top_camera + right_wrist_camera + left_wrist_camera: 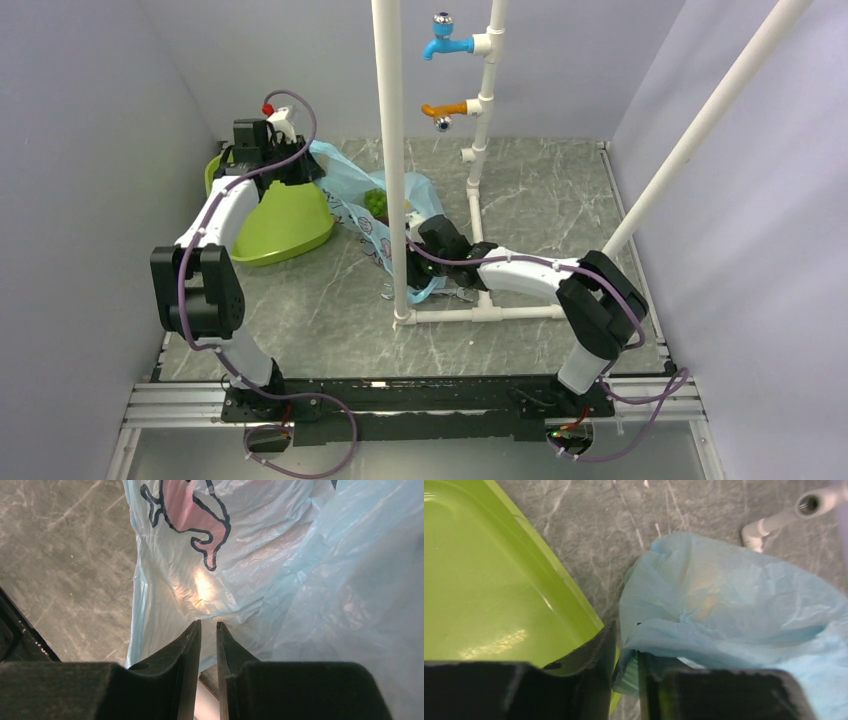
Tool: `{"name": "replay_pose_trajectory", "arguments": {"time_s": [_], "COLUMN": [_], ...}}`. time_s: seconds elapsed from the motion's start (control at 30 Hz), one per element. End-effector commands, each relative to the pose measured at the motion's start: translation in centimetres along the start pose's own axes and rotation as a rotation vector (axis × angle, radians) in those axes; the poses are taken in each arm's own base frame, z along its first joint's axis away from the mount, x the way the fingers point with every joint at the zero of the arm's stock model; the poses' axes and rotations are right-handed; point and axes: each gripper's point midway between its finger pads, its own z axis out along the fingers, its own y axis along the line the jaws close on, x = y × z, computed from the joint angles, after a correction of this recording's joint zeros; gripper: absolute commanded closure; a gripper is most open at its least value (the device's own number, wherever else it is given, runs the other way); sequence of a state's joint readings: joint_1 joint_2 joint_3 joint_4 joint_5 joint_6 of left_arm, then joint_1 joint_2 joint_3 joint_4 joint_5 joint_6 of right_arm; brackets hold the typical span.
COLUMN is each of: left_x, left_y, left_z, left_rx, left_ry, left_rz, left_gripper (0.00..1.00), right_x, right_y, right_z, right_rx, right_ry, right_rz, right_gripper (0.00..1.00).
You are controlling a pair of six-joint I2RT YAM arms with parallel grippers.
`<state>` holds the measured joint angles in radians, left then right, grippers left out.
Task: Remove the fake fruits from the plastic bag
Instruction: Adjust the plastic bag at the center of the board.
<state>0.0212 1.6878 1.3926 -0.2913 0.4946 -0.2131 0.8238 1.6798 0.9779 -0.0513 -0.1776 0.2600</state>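
The light-blue plastic bag (352, 205) lies crumpled on the table between the tray and the white post. A green grape bunch (377, 203) shows in its open middle, and the other fake fruits are hidden. An orange-yellow tint (704, 600) shows faintly through the film. My left gripper (300, 170) is at the bag's far left end. Its jaws (626, 647) stand slightly open, with a loose fold of the bag (724, 595) between them. My right gripper (415, 268) is at the bag's near end, slightly open and empty in front of the film of the printed bag (210, 580).
A lime-green tray (290, 225) (484, 580) lies just left of the bag, under my left arm. A white pipe post (388, 150) rises in front of the bag, and its base pipe (480, 313) runs along the table. A blue tap (445, 45) and an orange tap (445, 108) hang behind.
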Motion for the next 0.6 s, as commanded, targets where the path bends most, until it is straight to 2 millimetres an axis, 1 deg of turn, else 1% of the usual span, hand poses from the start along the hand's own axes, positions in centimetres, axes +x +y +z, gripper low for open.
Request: {"name": "replay_pose_trajectory", "arguments": {"time_s": [0.0,0.03,0.1,0.17,0.2,0.23,0.27,0.33,0.37,0.4,0.47,0.53,0.57], "left_x": [-1.8,-2.2,-3.0,-3.8,-4.5,-4.8,-5.1,-4.8,-4.1,-3.3,-1.1,0.7,1.5], "left_y": [-0.2,-0.3,-0.7,-1.2,-1.9,-2.3,-2.4,-3.0,-3.1,-3.0,-3.2,-4.4,-5.5], "left_z": [-1.7,-2.4,-4.2,-6.3,-7.9,-8.8,-9.9,-11.3,-12.0,-12.6,-13.5,-14.9,-15.4], "left_rx": [-0.078,-0.092,-0.12,-0.151,-0.159,-0.167,-0.194,-0.249,-0.262,-0.273,-0.27,-0.229,-0.179], "left_ry": [-0.018,-0.03,-0.066,-0.117,-0.154,-0.174,-0.193,-0.205,-0.196,-0.184,-0.143,-0.122,-0.122], "left_rz": [0.063,0.077,0.109,0.141,0.158,0.167,0.173,0.181,0.157,0.127,0.071,0.049,0.046], "left_gripper": [0.65,0.58,0.47,0.33,0.27,0.21,0.18,0.11,0.08,0.07,0.06,0.07,0.09], "right_x": [-3.5,-3.9,-4.9,-5.8,-6.2,-6.5,-7.0,-7.7,-8.0,-8.2,-8.6,-9.0,-9.1], "right_y": [1.5,1.6,1.8,1.9,2.0,2.0,2.1,2.2,2.3,2.3,2.3,2.5,2.5], "right_z": [-2.2,-2.6,-3.5,-4.2,-4.6,-4.8,-5.1,-5.6,-5.8,-6.0,-6.3,-6.5,-6.6], "right_rx": [-0.03,-0.029,-0.023,-0.013,-0.009,-0.003,-0.001,0.0,0.002,0.005,0.006,0.002,0.001], "right_ry": [-0.113,-0.124,-0.15,-0.174,-0.186,-0.195,-0.206,-0.225,-0.231,-0.237,-0.254,-0.267,-0.272], "right_rz": [-0.005,-0.005,-0.006,0.0,0.002,0.006,0.009,0.012,0.013,0.015,0.018,0.018,0.018], "right_gripper": [0.8,0.8,0.79,0.78,0.76,0.74,0.72,0.68,0.64,0.59,0.52,0.47,0.46]}}
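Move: The plastic bag's middle lies about 9 cm back, 13 cm right of and 15 cm below the left hand, whose fingers have just begun to part at its raised far-left rim; the green grapes inside are some 4 cm back and 11 cm right, and the green tray 3 cm back and 12 cm left. From the right hand, at the bag's near side, its middle is about 10 cm ahead and 5 cm left; the upright pipe's foot is 8 cm back and 2 cm left. The bag's far-left rim is let go: the left fingers spread from slightly parted to nearly full, and that hand comes away up about 12 cm and back about 10 cm, its fingertips tilting up as it leaves. Meanwhile the right hand rises some 8 cm almost straight up off the near side, opening its fingers to about half. ##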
